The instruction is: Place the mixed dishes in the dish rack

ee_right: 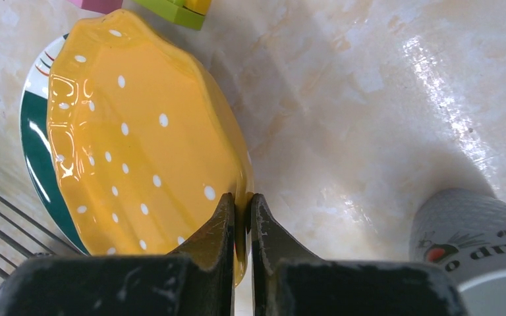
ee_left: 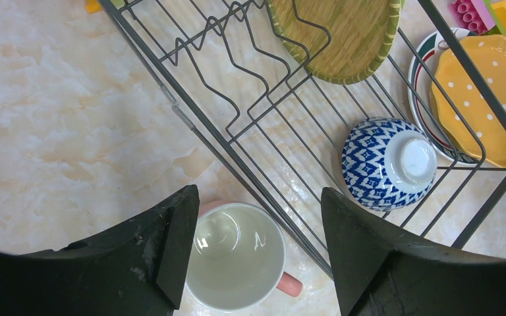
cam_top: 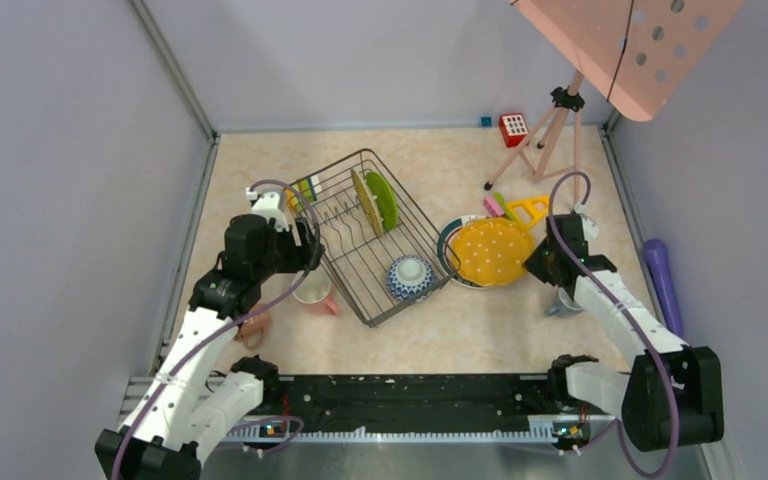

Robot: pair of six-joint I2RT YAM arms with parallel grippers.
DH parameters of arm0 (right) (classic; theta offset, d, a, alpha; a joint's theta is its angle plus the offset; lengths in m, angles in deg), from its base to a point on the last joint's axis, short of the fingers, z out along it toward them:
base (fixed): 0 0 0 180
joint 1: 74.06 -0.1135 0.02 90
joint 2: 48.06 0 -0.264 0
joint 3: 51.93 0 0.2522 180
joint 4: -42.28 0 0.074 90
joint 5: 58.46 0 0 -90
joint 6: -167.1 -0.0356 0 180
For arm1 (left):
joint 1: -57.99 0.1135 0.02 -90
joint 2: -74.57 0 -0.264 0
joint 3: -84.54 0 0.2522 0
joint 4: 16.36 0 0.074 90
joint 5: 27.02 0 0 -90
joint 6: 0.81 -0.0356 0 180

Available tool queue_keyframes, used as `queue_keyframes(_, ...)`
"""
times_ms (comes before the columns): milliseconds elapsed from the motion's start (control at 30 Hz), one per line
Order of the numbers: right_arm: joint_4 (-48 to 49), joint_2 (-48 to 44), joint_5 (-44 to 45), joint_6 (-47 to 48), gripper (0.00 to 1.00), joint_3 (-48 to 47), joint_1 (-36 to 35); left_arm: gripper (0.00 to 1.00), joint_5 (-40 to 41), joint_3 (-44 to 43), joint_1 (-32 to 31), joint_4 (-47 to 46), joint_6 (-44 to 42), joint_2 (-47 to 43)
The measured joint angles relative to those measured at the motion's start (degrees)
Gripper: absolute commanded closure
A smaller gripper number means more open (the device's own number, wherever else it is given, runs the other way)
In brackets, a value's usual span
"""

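Note:
The dish rack (cam_top: 340, 272) stands mid-table and holds an upright lime green plate (cam_top: 387, 198) and an upturned blue-white bowl (cam_top: 410, 277). My left gripper (ee_left: 258, 197) hangs open over a pink mug (ee_left: 237, 257) that stands upright just outside the rack's wire side (ee_left: 191, 125). A second pink mug (cam_top: 253, 327) lies partly under the left arm. My right gripper (ee_right: 242, 201) is shut on the near rim of the yellow-orange dotted plate (ee_right: 132, 138), which lies over the white plate with the green-red rim (ee_right: 36, 131). The grey-blue mug (ee_right: 481, 243) stands to the right of that gripper.
A woven plate (ee_left: 342, 33) stands in the rack beside the green one. Coloured toy blocks (cam_top: 515, 207) lie behind the plates, and a red block (cam_top: 513, 128) sits by the pink tripod (cam_top: 550, 125). A purple object (cam_top: 663, 280) lies along the right wall.

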Motion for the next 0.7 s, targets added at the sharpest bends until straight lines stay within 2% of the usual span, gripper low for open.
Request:
queue_keyframes(333,-6.56,-5.42,2.01,8.13,1.00,-3.67,0.02,0.26,-0.02,0.00,0.00,0.00,-0.02,0.00)
queue_keyframes(700,-10.38,-6.58,5.84,17.51,1.00,-22.36,-1.73,0.26,-0.02,0.00,0.00,0.00,-0.04,0.00)
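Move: Some 38 cm to the right hand's left and 8 cm farther out is the middle of the dish rack, about level with the fingers. They already grip the right rim of the yellow dotted plate, whose middle is about 8 cm left and 3 cm ahead; the white plate under it centres 11 cm left, 5 cm ahead. The grey-blue mug stands 10 cm right and 7 cm back. From the idle left hand, the rack's middle is about 11 cm ahead, 10 cm right and 13 cm below. Lifting the yellow dotted plate by its pinched rim, the right hand first eases about a centimetre back and to the right, then climbs ever faster, some 16 cm up from the white plate, swinging a few centimetres forward late on. The fingers keep their hold while the wrist tips up about 15 degrees, lets its left side sink by a similar amount and turns slightly counter-clockwise. ##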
